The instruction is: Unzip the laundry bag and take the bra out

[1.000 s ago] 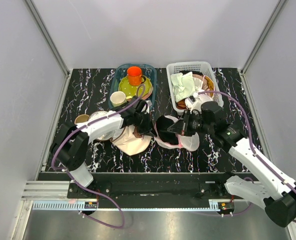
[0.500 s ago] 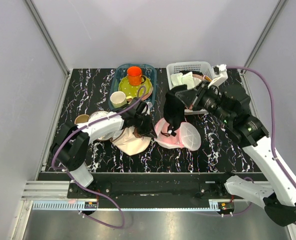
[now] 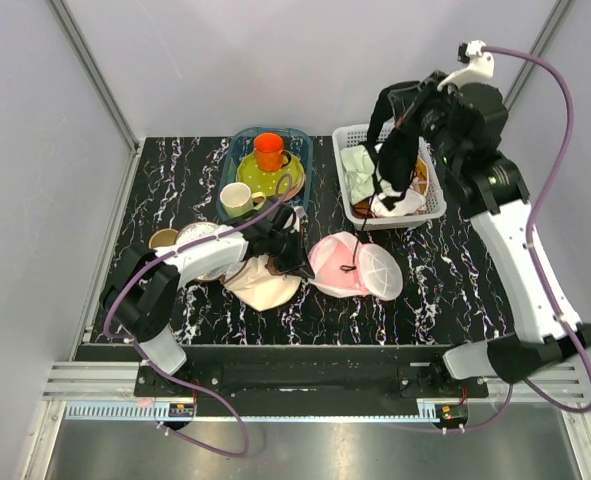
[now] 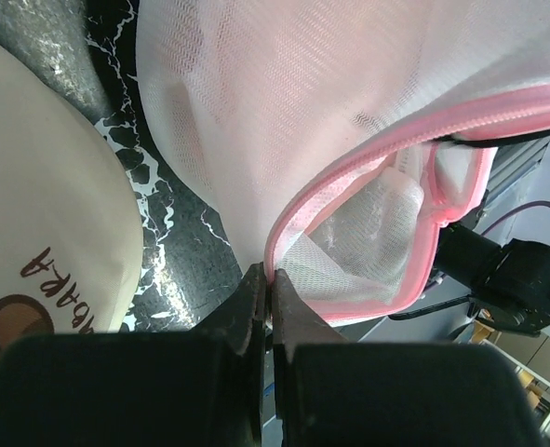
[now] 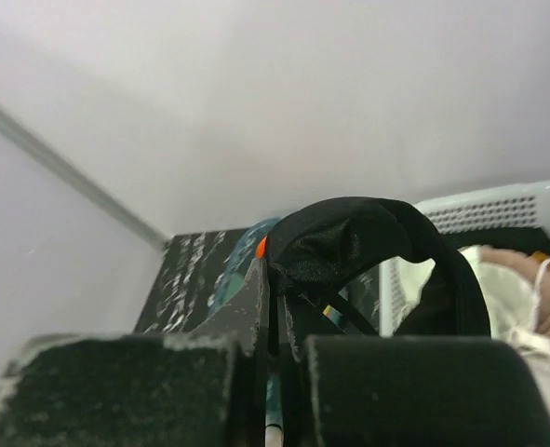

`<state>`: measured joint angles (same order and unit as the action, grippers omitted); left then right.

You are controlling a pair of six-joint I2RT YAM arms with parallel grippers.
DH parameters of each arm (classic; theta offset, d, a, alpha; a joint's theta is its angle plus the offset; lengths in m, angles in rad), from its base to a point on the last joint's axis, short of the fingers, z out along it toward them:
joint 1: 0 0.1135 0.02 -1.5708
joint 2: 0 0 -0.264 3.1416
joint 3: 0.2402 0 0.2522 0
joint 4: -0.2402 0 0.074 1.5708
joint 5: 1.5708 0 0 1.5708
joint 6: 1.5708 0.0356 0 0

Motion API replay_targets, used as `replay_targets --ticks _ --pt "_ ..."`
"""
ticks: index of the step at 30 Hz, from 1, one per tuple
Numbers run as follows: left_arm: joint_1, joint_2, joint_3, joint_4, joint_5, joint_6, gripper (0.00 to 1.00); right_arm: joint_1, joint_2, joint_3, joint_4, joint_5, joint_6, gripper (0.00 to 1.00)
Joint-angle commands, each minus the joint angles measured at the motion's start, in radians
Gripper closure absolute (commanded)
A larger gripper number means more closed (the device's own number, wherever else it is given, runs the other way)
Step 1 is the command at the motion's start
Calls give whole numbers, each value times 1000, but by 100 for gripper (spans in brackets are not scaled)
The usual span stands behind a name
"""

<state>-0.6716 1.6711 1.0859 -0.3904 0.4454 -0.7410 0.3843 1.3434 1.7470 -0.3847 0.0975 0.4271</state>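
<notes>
The laundry bag [image 3: 360,268] lies open at the table's middle, its white mesh and pink lining showing. My left gripper [image 3: 300,262] is shut on its pink rim [image 4: 368,158], the fingertips [image 4: 271,279] pinching the edge. The bra [image 3: 393,160] is a black garment, with one strap still hanging down into the bag. It hangs in the air above the white basket [image 3: 375,129]. My right gripper [image 3: 387,100] is raised high at the back right and is shut on the bra's top. In the right wrist view the black bra [image 5: 349,242] loops over that gripper's [image 5: 275,279] tips.
A blue tub [image 3: 237,150] at the back holds an orange cup [image 3: 268,150], a yellow plate and a cream mug [image 3: 237,198]. The basket holds a pale green cloth [image 3: 363,165]. A beige cap [image 3: 265,285] lies under the left arm. A small cup [image 3: 163,239] stands at the left.
My right gripper has pulled most of the black bra out of the bag and carried it up and back over the basket. The bag now lies open and flat. The left gripper has kept its hold.
</notes>
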Motion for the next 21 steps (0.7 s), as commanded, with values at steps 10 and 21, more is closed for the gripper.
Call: replay_targets --ticks 10,21 --pt "-16 -63 -6 12 9 5 100 -249 557 229 89 -94 70 100" --pt "-23 -62 6 7 15 -1 100 -300 993 468 -58 -153 105 100"
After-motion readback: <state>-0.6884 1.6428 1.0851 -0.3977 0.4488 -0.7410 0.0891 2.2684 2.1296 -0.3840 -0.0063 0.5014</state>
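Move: The right hand holds the black bra high up; the white basket's middle lies about 16 cm ahead, 7 cm to its right and some 43 cm below. From that hand, the laundry bag sits about 13 cm back and 5 cm left, and the blue tray about 15 cm ahead and 29 cm left, both far below. From the left hand, pinching the bag's edge, the basket is about 29 cm ahead, 23 cm right. Right hand, still gripping the bra, swoops about 30 cm down and 25 cm forward, slightly right, over the basket. ##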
